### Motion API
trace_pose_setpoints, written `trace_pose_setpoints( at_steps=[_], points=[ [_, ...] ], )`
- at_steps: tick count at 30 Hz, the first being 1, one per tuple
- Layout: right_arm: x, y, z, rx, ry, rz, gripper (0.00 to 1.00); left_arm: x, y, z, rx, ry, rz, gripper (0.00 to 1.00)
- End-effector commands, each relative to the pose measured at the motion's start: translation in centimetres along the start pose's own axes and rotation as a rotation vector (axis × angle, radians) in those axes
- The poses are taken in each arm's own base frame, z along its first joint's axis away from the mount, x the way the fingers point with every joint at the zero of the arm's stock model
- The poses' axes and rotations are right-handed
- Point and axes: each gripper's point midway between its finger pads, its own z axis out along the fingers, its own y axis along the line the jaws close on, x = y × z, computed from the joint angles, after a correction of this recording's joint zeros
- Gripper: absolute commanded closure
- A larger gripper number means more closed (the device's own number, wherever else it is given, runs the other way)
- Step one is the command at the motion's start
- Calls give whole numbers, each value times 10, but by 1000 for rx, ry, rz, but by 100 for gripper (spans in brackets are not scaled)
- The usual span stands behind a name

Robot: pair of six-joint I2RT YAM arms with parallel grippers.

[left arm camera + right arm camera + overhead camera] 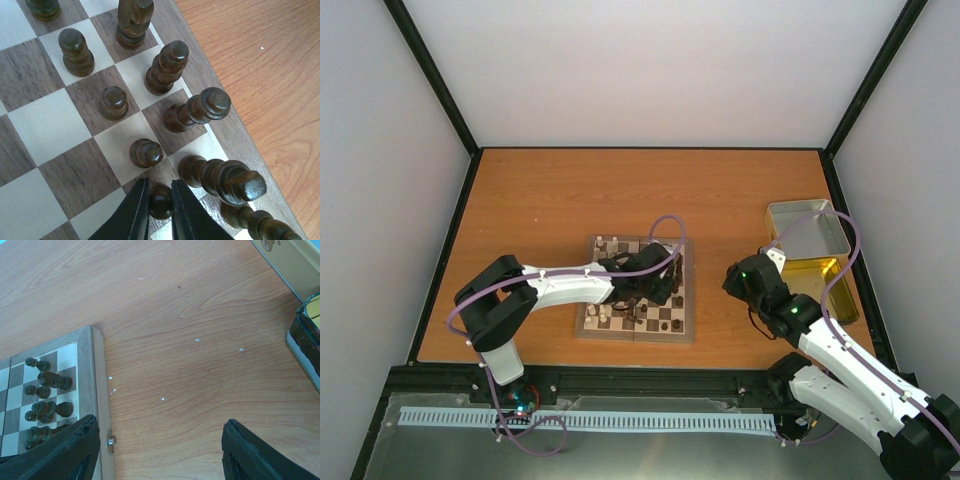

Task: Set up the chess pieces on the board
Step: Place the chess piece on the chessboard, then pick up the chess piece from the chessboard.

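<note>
The board (pixel 667 321) lies in the middle of the table. My left gripper (pixel 660 287) hovers over its right side. In the left wrist view this gripper (pixel 160 183) is shut on a small dark pawn (pixel 161 202) standing by the board's right border (pixel 235 135). Several dark chess pieces (pixel 172 67) stand upright on the squares around it, and taller ones (pixel 222 177) fill the edge row. My right gripper (pixel 741 276) hangs open over bare table right of the board (pixel 93 390), its fingers (pixel 62 450) wide apart and nothing between them (pixel 157 452). Dark pieces (pixel 48 390) show at that view's left.
Cream-white chessmen (pixel 603 314) stand at the board's left side. A silver metal tray (pixel 808 232) and a yellow-bottomed tray (pixel 832 290) sit at the right edge of the table, near the right arm. The trays' rims (pixel 303 335) reach into the right wrist view.
</note>
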Motion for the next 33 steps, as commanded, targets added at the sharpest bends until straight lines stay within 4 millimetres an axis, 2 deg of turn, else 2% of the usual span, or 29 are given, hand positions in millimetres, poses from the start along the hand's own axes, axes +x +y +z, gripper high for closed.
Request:
trace_pose_setpoints(
  at_steps=[1, 9, 13, 16, 20, 26, 33],
  points=[
    [-2, -4, 2, 13, -16, 14, 33, -1, -9, -2, 41, -23, 12, 84],
    [0, -2, 3, 2, -6, 18, 33, -7, -6, -15, 18, -34, 4, 67],
    [2, -2, 3, -2, 0, 20, 33, -25, -15, -42, 46, -72, -11, 63],
    [3, -2, 3, -5, 3, 22, 33, -27, -15, -59, 49, -78, -24, 59],
    [4, -2, 3, -8, 8, 24, 33, -8, -5, -70, 5, 11, -37, 54],
    [8, 0, 6, -20, 20, 30, 33, 33, 6, -72, -34, 199, -32, 53],
    [9, 1, 7, -19, 29, 30, 33, 45, 5, -62, -29, 257, -39, 53]
  ],
)
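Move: The left gripper still pinches a dark pawn by its head, over its square right under the fingertips. The king stands about 3 cm to the hand's right, level with it; the next pawn in the row is some 3 cm ahead, and a loose pawn stands roughly 4 cm back and 6 cm left of the hand. From the right hand the held pawn is about 14 cm left, some 2 cm ahead and 8 cm below. Settle the left gripper barely half a centimetre lower and open the fingers to about half, letting go of the pawn in front of the king. Rise some 6 cm clear of the pawn, then swing back and left about 5 cm each way towards the loose pawn, sinking about 3 cm again and tilting the fingers nearer to straight down. ##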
